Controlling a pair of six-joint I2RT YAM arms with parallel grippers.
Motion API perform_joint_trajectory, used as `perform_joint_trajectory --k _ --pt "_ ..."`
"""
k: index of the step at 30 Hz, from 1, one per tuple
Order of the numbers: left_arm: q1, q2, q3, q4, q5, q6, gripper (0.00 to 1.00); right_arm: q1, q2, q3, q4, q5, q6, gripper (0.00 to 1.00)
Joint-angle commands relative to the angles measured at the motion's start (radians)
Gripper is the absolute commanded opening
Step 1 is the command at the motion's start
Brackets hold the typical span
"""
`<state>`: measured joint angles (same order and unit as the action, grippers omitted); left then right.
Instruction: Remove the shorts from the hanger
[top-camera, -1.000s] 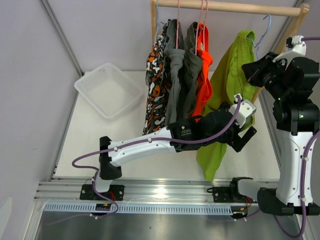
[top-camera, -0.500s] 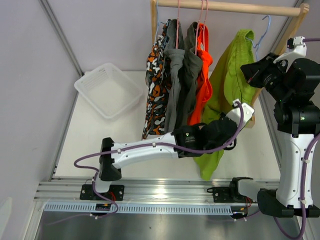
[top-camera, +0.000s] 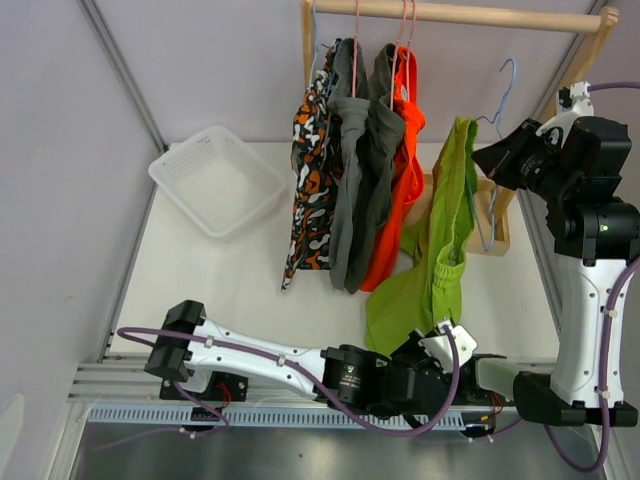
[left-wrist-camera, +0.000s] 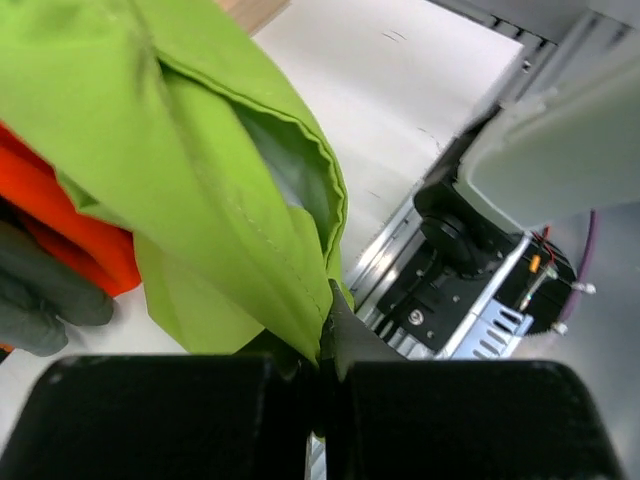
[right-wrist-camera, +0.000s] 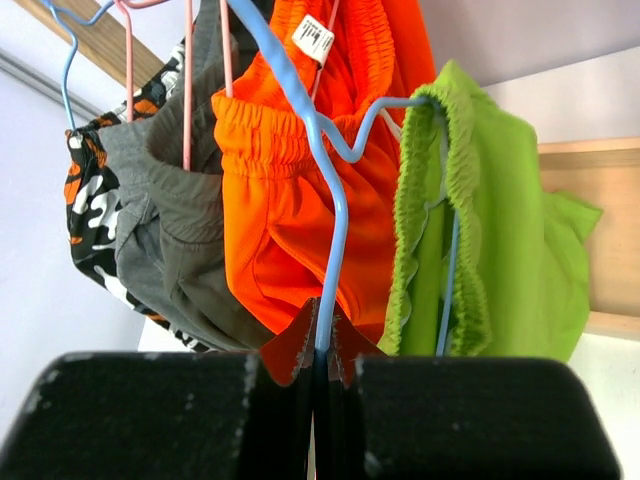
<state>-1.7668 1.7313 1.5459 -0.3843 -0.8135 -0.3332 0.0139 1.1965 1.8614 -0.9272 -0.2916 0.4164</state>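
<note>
The lime green shorts (top-camera: 440, 250) hang stretched from a light blue hanger (top-camera: 497, 140), their waistband (right-wrist-camera: 430, 180) looped over one of its arms. My right gripper (right-wrist-camera: 322, 345) is shut on the hanger's wire (right-wrist-camera: 330, 240), holding it below the wooden rail (top-camera: 460, 14). Low at the near edge, my left gripper (top-camera: 447, 350) is shut on the green shorts' lower hem (left-wrist-camera: 300, 300). Camouflage shorts (top-camera: 310, 170) on a blue hanger, and dark grey shorts (top-camera: 355, 170) and orange shorts (top-camera: 400, 170) on pink hangers, hang from the rail.
A white basket (top-camera: 218, 180) sits on the table at the back left. The rack's slanted wooden post (top-camera: 580, 70) and its base (top-camera: 497, 235) stand just left of my right arm (top-camera: 590, 290).
My left gripper closed on the green shorts and pulled them down to the near edge. The shorts stretched out long, and the hanger shifted left with the right gripper.
</note>
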Motion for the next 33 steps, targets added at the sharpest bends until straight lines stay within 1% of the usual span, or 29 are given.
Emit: perform_joint_trajectory --k 1,3,4,6,7,8,9,10,11,12,14,15,17,18,19,20,22,24,25,26,27,28,29,30,31,32,33 --pt "0.019 -0.015 0.031 0.004 -0.027 -0.038 0.0 -0.037 -0.017 0.061 0.133 0.025 -0.013 0.0" --pt "0.059 0.011 0.066 -0.001 -0.021 -0.024 0.0 -0.038 -0.038 0.073 0.073 0.023 0.002 0.0" --pt "0.102 0.031 0.075 0.005 -0.021 -0.015 0.0 -0.038 -0.05 0.074 0.006 0.026 0.008 0.0" --pt "0.145 0.045 0.121 0.033 -0.015 0.04 0.0 -0.038 -0.095 0.073 -0.063 0.029 0.033 0.0" --pt "0.197 0.065 0.166 0.036 -0.009 0.058 0.0 -0.038 -0.11 0.068 -0.131 0.028 0.042 0.0" --pt "0.226 0.077 0.227 0.035 0.006 0.094 0.0 -0.038 -0.127 0.052 -0.16 0.022 0.05 0.0" --pt "0.284 0.094 0.259 0.016 0.02 0.105 0.0 -0.038 -0.158 0.044 -0.191 0.013 0.059 0.0" --pt "0.312 0.137 0.343 -0.001 0.036 0.117 0.0 -0.038 -0.172 0.035 -0.244 -0.012 0.062 0.0" --pt "0.34 0.16 0.391 -0.02 0.072 0.132 0.0 -0.038 -0.185 0.025 -0.265 -0.026 0.067 0.0" --pt "0.384 0.184 0.518 -0.068 0.092 0.138 0.0 -0.038 -0.193 0.021 -0.286 -0.04 0.068 0.0" --pt "0.405 0.244 0.591 -0.117 0.094 0.167 0.0 -0.038 -0.209 0.036 -0.338 -0.052 0.07 0.0" --pt "0.406 0.252 0.65 -0.14 0.082 0.172 0.0 -0.038 -0.209 0.073 -0.349 -0.046 0.068 0.0" --pt "0.402 0.222 0.632 -0.176 0.089 0.145 0.0 -0.037 -0.183 0.129 -0.375 -0.006 0.062 0.0" --pt "0.4 0.199 0.529 -0.177 0.106 0.126 0.0 -0.037 -0.169 0.197 -0.381 0.011 0.062 0.0" --pt "0.399 0.171 0.482 -0.148 0.12 0.112 0.0 -0.035 -0.154 0.237 -0.384 0.014 0.07 0.0" --pt "0.398 0.145 0.397 -0.142 0.131 0.082 0.0 -0.035 -0.109 0.28 -0.392 0.012 0.076 0.0" --pt "0.398 0.084 0.291 -0.142 0.126 0.039 0.0 -0.035 -0.072 0.359 -0.371 0.0 0.096 0.0" --pt "0.37 0.015 0.192 -0.16 0.129 -0.016 0.0 -0.034 -0.035 0.36 -0.301 -0.001 0.119 0.0" --pt "0.348 -0.015 0.104 -0.159 0.104 -0.03 0.0 -0.035 -0.023 0.352 -0.277 0.0 0.122 0.0" --pt "0.321 -0.042 0.08 -0.165 0.08 -0.039 0.0 -0.035 0.007 0.348 -0.23 0.0 0.131 0.0" --pt "0.255 -0.093 0.065 -0.189 0.021 -0.053 0.0 -0.037 0.024 0.34 -0.207 -0.004 0.134 0.0" --pt "0.224 -0.113 0.054 -0.273 -0.005 -0.1 0.0 -0.037 0.041 0.331 -0.179 -0.01 0.137 0.0" --pt "0.19 -0.134 0.059 -0.324 -0.035 -0.136 0.0 -0.038 0.072 0.328 -0.153 -0.017 0.143 0.0" --pt "0.123 -0.175 0.06 -0.376 -0.062 -0.17 0.0 -0.042 0.09 0.329 -0.104 -0.018 0.147 0.0" --pt "0.09 -0.197 0.065 -0.428 -0.105 -0.24 0.0 -0.043 0.107 0.332 -0.081 -0.015 0.148 0.0" --pt "0.037 -0.22 0.063 -0.529 -0.121 -0.275 0.0 -0.046 0.148 0.352 -0.043 -0.012 0.153 0.0" --pt "0.017 -0.242 0.051 -0.579 -0.128 -0.308 0.0 -0.051 0.172 0.367 -0.029 -0.011 0.157 0.0"
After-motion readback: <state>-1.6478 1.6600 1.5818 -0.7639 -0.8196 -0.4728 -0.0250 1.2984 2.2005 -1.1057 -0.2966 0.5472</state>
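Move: The left gripper, low at the front, already pinches the green shorts by a leg. Their waistband, still on the blue hanger, is about 28 cm ahead, 6 cm right and 15 cm up from it. The orange shorts hang some 30 cm ahead, 5 cm left and 12 cm up from it. From the right gripper, which holds the hanger, the waistband is roughly 2 cm ahead, 3 cm left and 6 cm down; the orange shorts are about 5 cm ahead, 13 cm left and 6 cm down. Keep both grippers shut. Swing the left one about 20 cm forward and up with the green shorts, then whip it back, left and down some 15 cm, to end a little forward and left of its start. Meanwhile draw the hanger about 12 cm back with the right gripper, then lift and push it forward again to strip it out of the waistband. ##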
